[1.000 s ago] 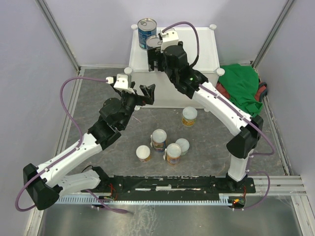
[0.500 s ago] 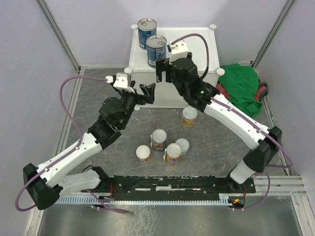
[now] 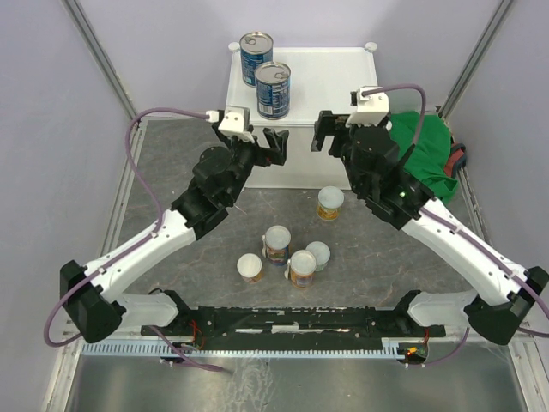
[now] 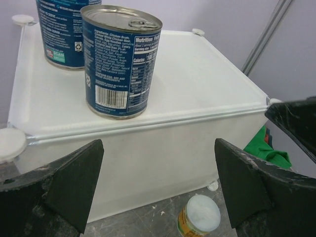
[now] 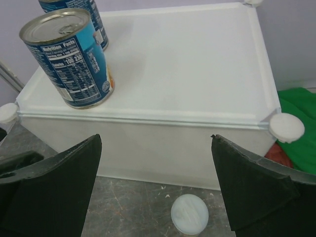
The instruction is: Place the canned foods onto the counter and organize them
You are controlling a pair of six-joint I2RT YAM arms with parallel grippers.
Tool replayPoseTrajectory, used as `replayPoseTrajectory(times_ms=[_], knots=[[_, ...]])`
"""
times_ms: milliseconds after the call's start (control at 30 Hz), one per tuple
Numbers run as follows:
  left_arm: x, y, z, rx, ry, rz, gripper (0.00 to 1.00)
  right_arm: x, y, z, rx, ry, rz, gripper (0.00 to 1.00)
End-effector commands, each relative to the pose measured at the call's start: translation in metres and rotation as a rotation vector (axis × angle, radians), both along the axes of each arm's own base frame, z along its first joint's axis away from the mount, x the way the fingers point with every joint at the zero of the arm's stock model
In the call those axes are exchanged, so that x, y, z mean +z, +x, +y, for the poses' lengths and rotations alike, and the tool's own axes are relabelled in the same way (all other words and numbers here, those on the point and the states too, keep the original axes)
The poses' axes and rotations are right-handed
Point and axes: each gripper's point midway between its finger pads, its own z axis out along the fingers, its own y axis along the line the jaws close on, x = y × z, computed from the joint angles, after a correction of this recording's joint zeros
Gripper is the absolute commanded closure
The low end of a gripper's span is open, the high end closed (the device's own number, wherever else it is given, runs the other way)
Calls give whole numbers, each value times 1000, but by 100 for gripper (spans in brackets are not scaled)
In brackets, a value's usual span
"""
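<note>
Two dark blue cans stand on the white counter (image 3: 334, 86), one at its back left corner (image 3: 256, 56) and one in front of it (image 3: 273, 88). Several yellow-labelled cans with pale lids stand on the grey floor, one nearest the counter (image 3: 330, 202) and a cluster (image 3: 287, 256) further forward. My left gripper (image 3: 268, 148) hangs open before the counter's front left, facing the front blue can (image 4: 121, 59). My right gripper (image 3: 329, 135) hangs open before the counter's front right. Both hold nothing. The yellow can shows below each gripper (image 4: 199, 217) (image 5: 189, 214).
A green cloth (image 3: 425, 154) lies bunched on the floor right of the counter, with a red thing under it. Round white knobs mark the counter's corners (image 5: 286, 127). Purple walls and metal posts close in the back and sides.
My right gripper has drawn back from the front blue can, off the counter, toward its right front. My left arm has reached forward, bringing its gripper up to the counter's front edge.
</note>
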Motion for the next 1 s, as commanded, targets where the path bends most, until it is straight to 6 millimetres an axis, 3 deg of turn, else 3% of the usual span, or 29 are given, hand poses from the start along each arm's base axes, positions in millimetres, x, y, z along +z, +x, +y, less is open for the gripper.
replayPoseTrajectory(times_ms=[0, 300, 633, 967], knots=[[30, 14, -9, 13, 3, -65, 1, 10, -15, -23, -47, 68, -36, 0], [21, 61, -29, 123, 40, -28, 1, -7, -34, -35, -23, 100, -18, 1], [12, 99, -23, 319, 76, -6, 1, -20, -40, -29, 24, 114, -7, 2], [0, 129, -8, 403, 68, 8, 1, -28, -44, -34, 25, 116, -13, 2]])
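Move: The blue can nearest the counter's front edge stands about 15 cm ahead of my left hand and 2 cm to its right, roughly level with it. The other blue can is about 8 cm beyond that can and 4 cm to its left; the front-left corner knob is some 9 cm ahead of my left hand, 8 cm left and 6 cm lower. From my right hand the nearer can lies about 12 cm ahead, 14 cm left and 3 cm below. I reach my open left hand about 12 cm forward over the counter's front edge to the nearer blue can, veering right at first and sinking a little, then swinging the fingers some 20 degrees counter-clockwise until they point straight at its lower front. My empty right hand backs off down, back and to the right, away from the cans. ##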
